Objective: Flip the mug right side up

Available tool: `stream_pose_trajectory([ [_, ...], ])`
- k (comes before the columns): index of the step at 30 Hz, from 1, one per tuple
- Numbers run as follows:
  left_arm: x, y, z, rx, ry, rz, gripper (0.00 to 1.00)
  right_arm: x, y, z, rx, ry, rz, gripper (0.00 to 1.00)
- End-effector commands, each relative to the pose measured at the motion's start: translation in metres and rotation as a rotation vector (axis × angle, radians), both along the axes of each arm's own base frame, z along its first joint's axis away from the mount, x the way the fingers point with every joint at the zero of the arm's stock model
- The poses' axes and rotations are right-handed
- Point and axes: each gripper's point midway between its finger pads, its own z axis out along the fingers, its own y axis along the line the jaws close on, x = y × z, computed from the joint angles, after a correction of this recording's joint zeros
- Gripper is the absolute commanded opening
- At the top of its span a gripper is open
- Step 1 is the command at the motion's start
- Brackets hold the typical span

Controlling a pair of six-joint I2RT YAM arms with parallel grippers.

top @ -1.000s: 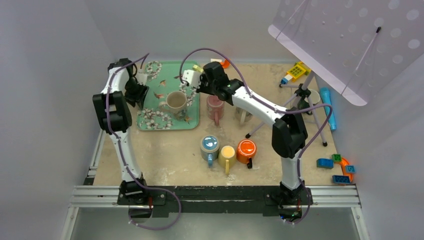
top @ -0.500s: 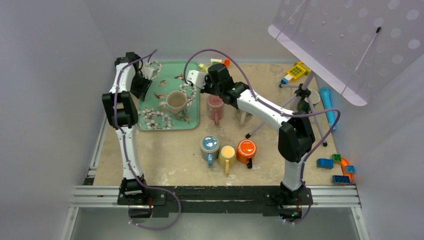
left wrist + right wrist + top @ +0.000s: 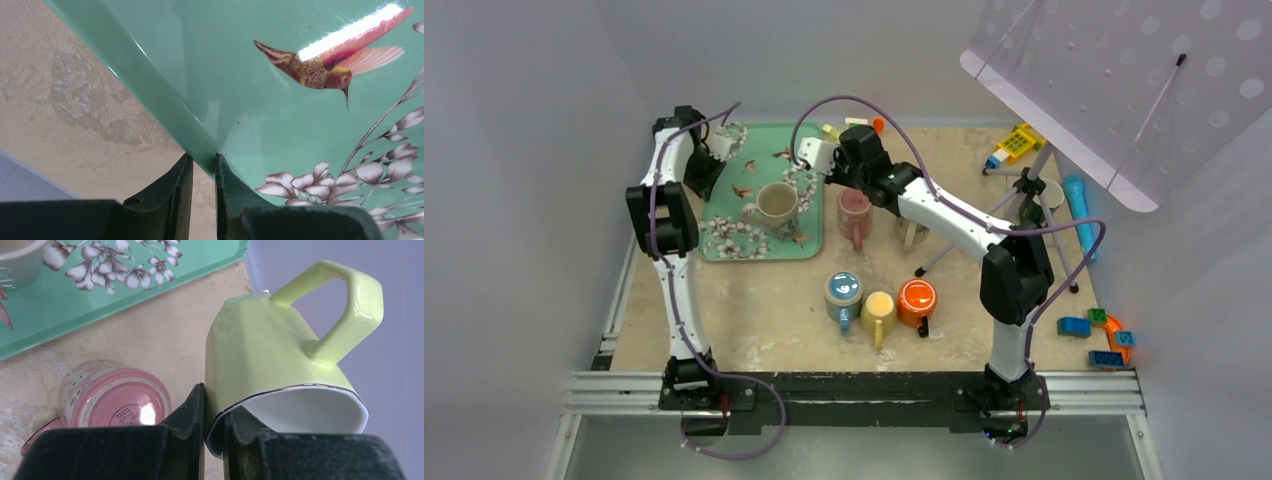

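Observation:
My right gripper [image 3: 214, 390] is shut on the wall of a yellow-green mug [image 3: 280, 350], one finger inside its white mouth and one outside. The mug is tilted, mouth toward the wrist camera, handle uppermost, near the back wall. In the top view only a bit of this mug [image 3: 829, 133] shows past the right gripper [image 3: 824, 152], just right of the tray's far corner. My left gripper [image 3: 204, 160] is shut on the rim of the green flowered tray [image 3: 150, 85], at the tray's far left edge [image 3: 714, 160].
A beige mug [image 3: 776, 203] stands upright on the tray [image 3: 809, 240]. A pink mug [image 3: 855, 210] stands bottom up right of the tray, also in the right wrist view [image 3: 117, 397]. Blue [image 3: 843, 292], yellow [image 3: 878, 308] and orange [image 3: 917, 298] mugs stand nearer. A tripod [image 3: 1034, 190] stands at right.
The left gripper has moved back to the tray's far left edge and shut on its rim. The right arm has shifted slightly back and right with the yellow-green mug.

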Motion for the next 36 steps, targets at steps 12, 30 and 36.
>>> stream_pose_trajectory([
  [12,-0.078,0.061,-0.023,0.172,0.059,-0.152,0.0,-0.011,0.021,0.078,0.126,-0.156,0.04,0.0],
  [30,-0.195,0.076,-0.038,0.161,0.132,-0.089,0.0,-0.064,0.084,0.041,0.001,-0.062,0.281,0.0],
  [36,-0.183,0.066,-0.005,0.102,0.049,-0.018,0.31,-0.084,0.094,0.049,-0.03,-0.081,0.411,0.0],
])
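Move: The left fingers already pinch the tray's left rim; the tray's middle is about 13 cm to their right and 3 cm ahead, at nearly the same height. The white mug standing on it is 17 cm right and 6 cm back. The right hand, holding the green mug, has the tray's middle roughly 16 cm to its left, level fore and aft, 20 cm below; the pink mug lies 9 cm back, 6 cm right and 15 cm down. Keep the left fingers shut on the tray's rim and drag the tray flat along the table, about 14 cm back and 9 cm left, letting the hand's left side tilt up some 15 degrees. After a short hold, bring the right hand back and left about 8 cm each way, following the tray and turning counter-clockwise, with the green mug still pinched by its rim. ##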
